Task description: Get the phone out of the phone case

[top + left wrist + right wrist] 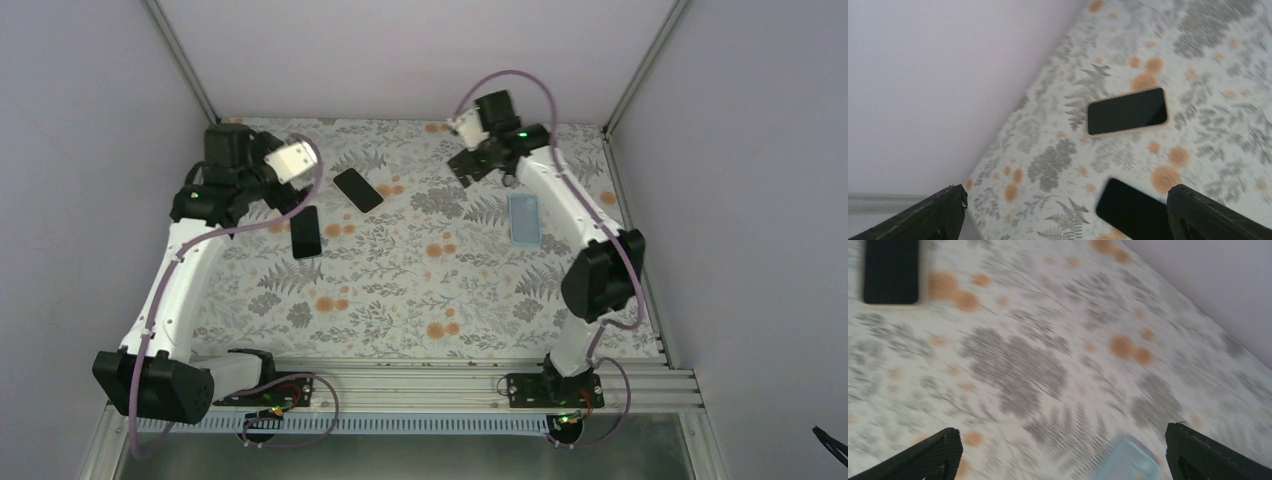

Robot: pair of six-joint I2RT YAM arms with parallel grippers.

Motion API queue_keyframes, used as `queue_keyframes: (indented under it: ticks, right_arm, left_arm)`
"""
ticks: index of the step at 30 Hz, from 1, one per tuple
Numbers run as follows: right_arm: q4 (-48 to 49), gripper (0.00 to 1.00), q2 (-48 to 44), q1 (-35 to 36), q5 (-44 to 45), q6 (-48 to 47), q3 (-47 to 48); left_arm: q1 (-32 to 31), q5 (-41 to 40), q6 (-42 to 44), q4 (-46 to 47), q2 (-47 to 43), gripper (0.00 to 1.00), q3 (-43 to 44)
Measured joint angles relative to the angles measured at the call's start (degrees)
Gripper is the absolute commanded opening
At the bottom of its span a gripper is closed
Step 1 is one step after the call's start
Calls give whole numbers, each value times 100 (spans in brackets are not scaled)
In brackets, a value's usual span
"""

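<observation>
A black phone with a thin cream rim (pixel 357 190) lies tilted at the back left of the floral mat; it also shows in the left wrist view (pixel 1126 111) and the right wrist view (pixel 890 271). A second black phone with a pale rim (pixel 306 232) lies just in front of it, well below my left fingers (pixel 1133 207). A light blue phone case (pixel 525 220) lies empty at the right, blurred in the right wrist view (pixel 1128 462). My left gripper (pixel 285 195) (pixel 1068 220) is open and empty above the second phone. My right gripper (pixel 468 168) (pixel 1063 455) is open and empty above the mat.
The floral mat (pixel 420 290) covers the table. Pale walls close in the back and both sides, with metal posts at the back corners. A metal rail (pixel 420 385) with both arm bases runs along the near edge.
</observation>
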Motion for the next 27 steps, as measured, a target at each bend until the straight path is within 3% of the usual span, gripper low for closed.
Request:
queue_keyframes:
  ticks: [6, 15, 27]
  right_arm:
    - [651, 100, 1384, 944, -756, 505, 675]
    - [1152, 100, 3650, 1694, -1233, 1368, 2262]
    - [1641, 100, 4492, 1860, -1257, 1554, 2643]
  left_arm:
    - [647, 243, -1058, 286, 9, 100, 437]
    - [1134, 286, -1888, 892, 227, 100, -48]
    - [1779, 407, -2175, 1447, 247, 100, -852]
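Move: From the right hand, the phone in the pale case lies about 30 cm left, 7 cm ahead and 22 cm below. The bare phone lies some 15 cm left of that one and 12 cm nearer the base; the empty blue case is about 17 cm right of the hand and 3 cm back. From the left hand, the pale-cased phone is some 14 cm ahead, 13 cm right and well below. Right hand sweeps 27 cm left and 20 cm down to the pale-cased phone, open; left withdraws 10 cm left. ##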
